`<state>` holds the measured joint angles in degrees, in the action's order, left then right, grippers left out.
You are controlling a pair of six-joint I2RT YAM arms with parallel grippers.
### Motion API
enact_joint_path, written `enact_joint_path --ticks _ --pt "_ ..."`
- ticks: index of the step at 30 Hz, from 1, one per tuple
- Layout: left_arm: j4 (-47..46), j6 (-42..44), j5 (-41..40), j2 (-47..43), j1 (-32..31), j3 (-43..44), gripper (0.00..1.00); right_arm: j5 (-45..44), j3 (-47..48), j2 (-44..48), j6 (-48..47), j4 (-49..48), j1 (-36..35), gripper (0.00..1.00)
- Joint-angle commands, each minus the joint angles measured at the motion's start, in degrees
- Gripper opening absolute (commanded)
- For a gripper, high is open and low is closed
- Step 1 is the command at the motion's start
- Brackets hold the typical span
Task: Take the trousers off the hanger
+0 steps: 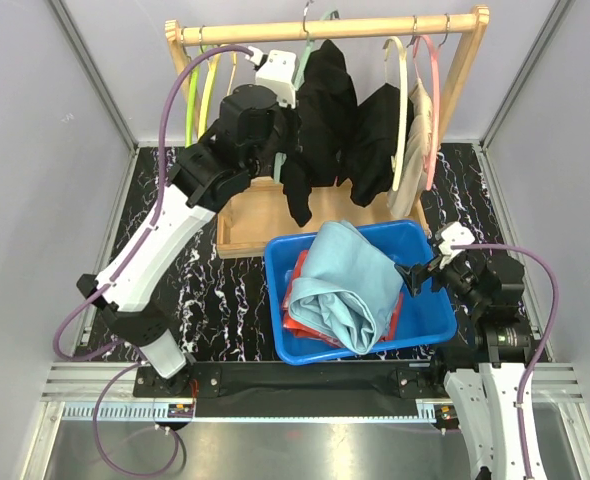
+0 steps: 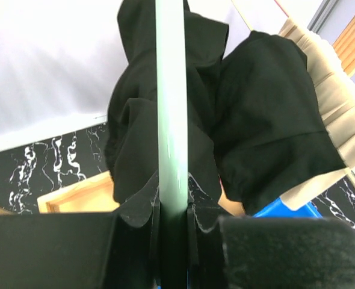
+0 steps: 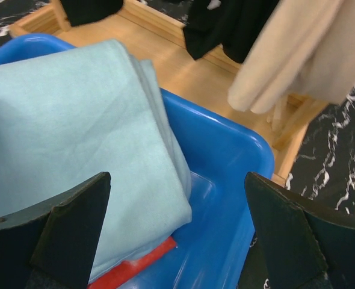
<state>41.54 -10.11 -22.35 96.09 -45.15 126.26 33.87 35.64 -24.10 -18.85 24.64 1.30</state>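
Two black trousers and a beige pair hang from hangers on the wooden rack. My left gripper is shut on the pale green hanger bar of the left black trousers, which drape behind the bar. The second black pair and the beige pair hang to the right. Light blue trousers lie folded in the blue bin on top of the red pair. My right gripper is open and empty over the bin's right side, beside the light blue trousers.
Empty green and yellow hangers hang at the rack's left end, and cream and pink ones at the right by the beige pair. The rack's wooden base tray lies behind the bin. Grey walls close in both sides.
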Motion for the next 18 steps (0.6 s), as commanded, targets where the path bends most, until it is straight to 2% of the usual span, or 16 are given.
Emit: enact_joint_path --ticks 1,7,14,17,18 --pt "-17.0 -1.8 -2.4 -9.2 0.8 0.5 0.00 8.5 4.9 -1.1 -4.1 1.1 0.4 1.00" --pt "-16.0 -2.7 -1.9 -14.2 0.8 -5.0 0.00 20.8 9.9 -7.7 -11.7 5.1 0.3 1.00" --pt "-15.8 -5.6 -0.2 -20.2 0.8 -13.6 0.00 28.7 15.6 -17.3 -22.6 11.2 -0.9 1.00" --pt "-15.8 -7.1 0.5 -22.6 0.8 -16.5 0.00 26.7 18.6 -20.6 -29.6 15.9 -6.0 1.00" --pt "-15.7 -7.5 0.7 -23.2 0.8 -17.2 0.00 25.2 19.9 -21.3 -31.2 16.7 -10.7 1.00"
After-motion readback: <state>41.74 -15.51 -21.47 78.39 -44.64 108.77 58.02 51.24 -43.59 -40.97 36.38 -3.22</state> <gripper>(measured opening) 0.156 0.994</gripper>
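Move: The black trousers hang on the mint hanger already pinched by the left gripper, their middle about 8 cm ahead of this hand, 4 cm right and 10 cm below. The empty yellow hanger is some 12 cm left and 3 ahead, the second black trousers 15 cm right and 7 ahead. From the open right gripper the black trousers lie about 21 cm ahead, 20 left and 10 higher; the blue trousers lie 13 cm left, 3 ahead, 15 below. Keep the left gripper's hold on the mint hanger and draw it level back and to the left, about 6 cm each way, towards the empty yellow hanger and clear of the second black trousers. At once bring the open right gripper left, about 6 cm, rising 3 cm early on, over the blue trousers in the bin towards the black trousers, swinging it some 30 degrees counter-clockwise. ##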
